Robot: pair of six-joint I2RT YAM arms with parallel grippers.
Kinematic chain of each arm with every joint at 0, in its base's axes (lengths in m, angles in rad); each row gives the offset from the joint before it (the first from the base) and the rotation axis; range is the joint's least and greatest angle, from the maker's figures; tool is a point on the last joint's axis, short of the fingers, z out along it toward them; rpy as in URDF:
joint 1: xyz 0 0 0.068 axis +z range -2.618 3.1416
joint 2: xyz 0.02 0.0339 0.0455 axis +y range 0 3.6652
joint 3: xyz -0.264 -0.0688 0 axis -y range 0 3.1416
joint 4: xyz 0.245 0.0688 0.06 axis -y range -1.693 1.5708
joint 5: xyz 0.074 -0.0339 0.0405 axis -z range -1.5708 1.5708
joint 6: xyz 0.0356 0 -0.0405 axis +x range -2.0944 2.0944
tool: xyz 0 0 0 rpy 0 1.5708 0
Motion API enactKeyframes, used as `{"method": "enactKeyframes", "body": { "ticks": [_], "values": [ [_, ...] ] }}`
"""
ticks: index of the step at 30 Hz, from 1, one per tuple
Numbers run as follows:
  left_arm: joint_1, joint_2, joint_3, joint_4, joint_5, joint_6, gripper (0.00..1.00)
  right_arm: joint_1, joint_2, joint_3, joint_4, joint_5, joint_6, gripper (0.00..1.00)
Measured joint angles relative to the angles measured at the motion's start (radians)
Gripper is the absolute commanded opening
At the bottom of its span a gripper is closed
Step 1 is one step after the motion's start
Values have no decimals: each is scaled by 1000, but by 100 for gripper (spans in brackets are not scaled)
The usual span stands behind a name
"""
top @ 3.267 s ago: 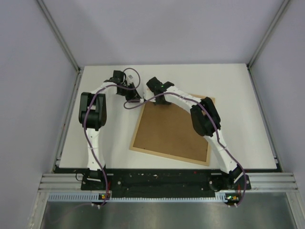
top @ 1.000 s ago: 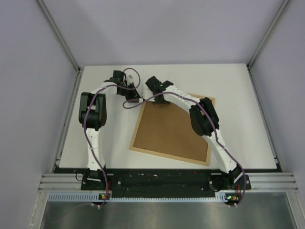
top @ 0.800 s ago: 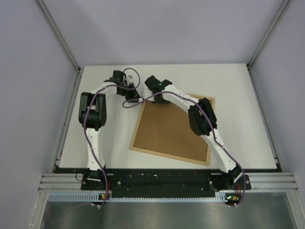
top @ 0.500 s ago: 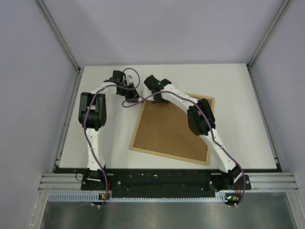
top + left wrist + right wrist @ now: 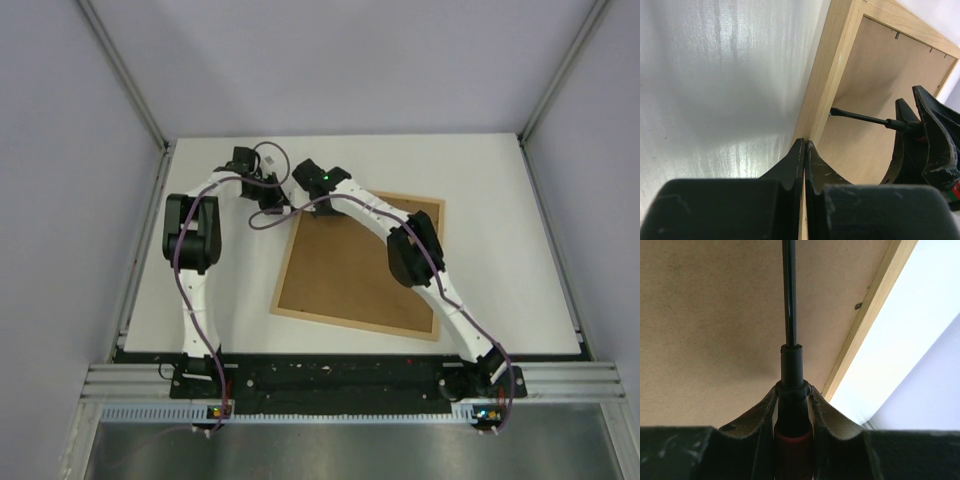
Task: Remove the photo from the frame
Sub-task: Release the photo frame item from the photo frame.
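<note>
The frame [image 5: 350,322] lies face down on the white table, its brown backing board [image 5: 345,265] facing up; the photo is hidden beneath it. My right gripper [image 5: 312,190] hovers over the frame's far left corner, shut on a screwdriver [image 5: 789,300] with a black shaft and a black-and-red handle. In the left wrist view the screwdriver's tip [image 5: 832,111] touches the inner edge of the wooden rim [image 5: 832,65]. My left gripper [image 5: 805,145] is shut with nothing in it, its tips resting on that same rim beside the right gripper [image 5: 925,135].
Small metal tabs [image 5: 896,35] sit along the rim's inner edge over the backing board [image 5: 875,85]; another tab [image 5: 858,305] shows in the right wrist view. Bare white table [image 5: 500,170] surrounds the frame. Grey walls and metal posts enclose the workspace.
My right gripper has moved left toward the frame's far left corner with the screwdriver. The frame has shifted slightly left, and the left gripper has edged left with it.
</note>
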Motion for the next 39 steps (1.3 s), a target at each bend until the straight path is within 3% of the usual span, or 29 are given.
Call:
{"method": "enactKeyframes", "body": {
  "ticks": [11, 27, 28, 35, 39],
  "values": [
    [5, -5, -5, -4, -9, 7, 0, 71, 0, 13, 12, 162, -16, 0],
    [21, -15, -24, -18, 9, 7, 0, 104, -8, -7, 57, 277, -40, 0],
    [21, -16, -24, -20, 8, 9, 2, 104, -19, -31, 73, 275, -32, 0],
    [16, -15, -7, -63, -11, 29, 39, 105, -190, -274, 144, 105, 40, 0],
    [7, -14, 33, -74, -50, 41, 45, 93, -403, -363, 175, -54, 122, 0]
  ]
}}
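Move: The metal tab at the photo frame's left rail, where the screwdriver tip already sits, lies about 7 cm left of the right hand, level with it fore and aft and some 3 cm below. The frame's far-left corner is about 4 cm farther out than the right hand, 6 cm to its left. The tab is roughly 2 cm ahead and 1 cm to the right of the left hand's shut fingertips, which brace the rail; the corner is 6 cm ahead and 2 cm right of them. The tab at the left rail is worked with the screwdriver: the right hand, keeping its grip on the handle, levers left and up a few centimetres with some 15 degrees of tilt, then swings up and back, drawing the tip clear and ending about 10 cm higher. Meanwhile the left fingers, braced on the rail, give about 1 cm leftward, and finally part to nearly half open. ##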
